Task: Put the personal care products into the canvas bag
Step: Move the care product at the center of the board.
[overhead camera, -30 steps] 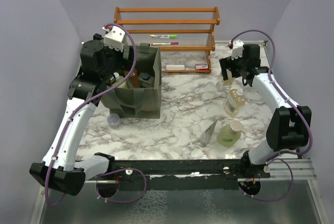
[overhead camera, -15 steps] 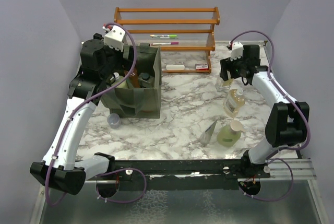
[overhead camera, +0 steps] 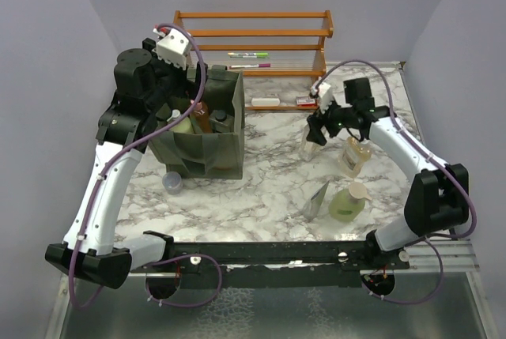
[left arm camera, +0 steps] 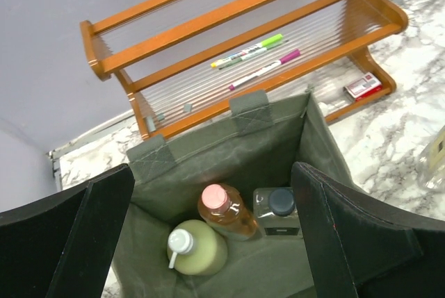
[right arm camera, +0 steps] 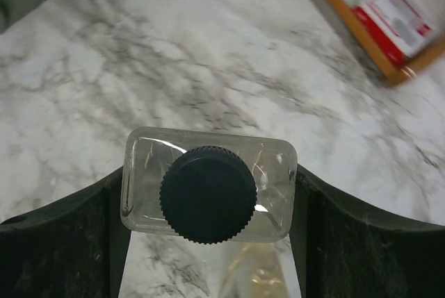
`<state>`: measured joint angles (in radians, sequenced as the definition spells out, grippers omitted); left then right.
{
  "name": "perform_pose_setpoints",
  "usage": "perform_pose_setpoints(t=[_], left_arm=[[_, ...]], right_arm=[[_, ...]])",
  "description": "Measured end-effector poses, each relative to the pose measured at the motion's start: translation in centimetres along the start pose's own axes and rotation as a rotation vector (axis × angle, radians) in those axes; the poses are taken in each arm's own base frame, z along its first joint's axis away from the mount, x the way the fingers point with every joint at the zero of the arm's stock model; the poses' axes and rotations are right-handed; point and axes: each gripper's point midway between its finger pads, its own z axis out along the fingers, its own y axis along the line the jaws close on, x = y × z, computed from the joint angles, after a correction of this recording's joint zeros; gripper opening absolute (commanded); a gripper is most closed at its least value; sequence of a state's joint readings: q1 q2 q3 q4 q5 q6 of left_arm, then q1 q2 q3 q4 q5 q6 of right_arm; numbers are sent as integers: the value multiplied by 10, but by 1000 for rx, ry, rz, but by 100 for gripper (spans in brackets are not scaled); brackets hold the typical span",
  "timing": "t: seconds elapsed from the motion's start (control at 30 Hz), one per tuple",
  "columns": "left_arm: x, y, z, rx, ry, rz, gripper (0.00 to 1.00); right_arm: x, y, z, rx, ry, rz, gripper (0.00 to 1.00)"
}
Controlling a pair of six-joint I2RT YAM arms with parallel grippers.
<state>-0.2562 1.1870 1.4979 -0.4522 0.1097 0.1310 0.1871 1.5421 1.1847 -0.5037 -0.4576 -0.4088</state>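
Note:
The olive canvas bag (overhead camera: 207, 149) stands open at the left of the table. Inside the bag (left arm camera: 264, 145) stand a pale green bottle (left arm camera: 197, 248), an orange bottle with a pink cap (left arm camera: 226, 211) and a clear bottle with a black cap (left arm camera: 280, 209). My left gripper (left arm camera: 208, 176) hangs open above the bag's mouth, holding nothing. My right gripper (overhead camera: 316, 129) is shut on a second clear black-capped bottle (right arm camera: 208, 194), held upright above the marble right of the bag. An amber pump bottle (overhead camera: 355, 156), a green pump bottle (overhead camera: 348, 203) and a grey pouch (overhead camera: 317, 199) rest at the right.
A wooden slatted rack (overhead camera: 253, 35) stands at the back, with marker pens (overhead camera: 249, 60) on a shelf and a small red box (overhead camera: 304, 100) at its foot. A lavender cup (overhead camera: 172, 182) sits just in front of the bag's left corner.
My right gripper closed on the clear bottle at the back right and carried it left toward the table's middle. My left arm shifted slightly back over the bag, still open.

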Motion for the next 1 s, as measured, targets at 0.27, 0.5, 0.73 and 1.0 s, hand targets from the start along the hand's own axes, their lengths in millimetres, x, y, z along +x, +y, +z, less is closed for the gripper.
perform_pose_setpoints(t=[0.27,0.5,0.73,1.0], left_arm=[[3,-21,0,123,16,-5,99],[3,-36,-2,211,7,6,99],[7,-58,-6,339,5,15,99],[8,-83,-14,494,-7,39,99]], right_arm=[[-1,113,3,-350,-9,-292,38],[4,124,-1,-398,-28,-377,65],[6,126,-9,-390,-46,-406,97],[-22,127,-33,-335,-142,-422,99]])
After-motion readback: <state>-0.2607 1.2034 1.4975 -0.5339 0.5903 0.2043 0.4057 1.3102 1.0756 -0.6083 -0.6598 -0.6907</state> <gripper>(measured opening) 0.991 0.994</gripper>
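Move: Back and to the left of the right hand, which already grips the dark-capped clear bottle, lies the free spot at the board's center: about 10 cm back, 8 cm left and some 8 cm lower. The pump-top clear bottle stands about 7 cm back and 11 cm right of the hand; the silver pouch is some 21 cm back and 2 cm left; the canvas bag is about 37 cm left, nearly level. From the left hand, the spot lies roughly 28 cm right, 9 cm back and well below. Drawing the gripped clear bottle back about 10 cm and left some 8 cm at board level, the right hand swings counter-clockwise by about 30 degrees, then opens its fingers, lets go and rises straight up. Meanwhile the left hand, empty and wide open above the bag, shifts right and back towards the bottle's new spot, turning clockwise nearly 30 degrees. ##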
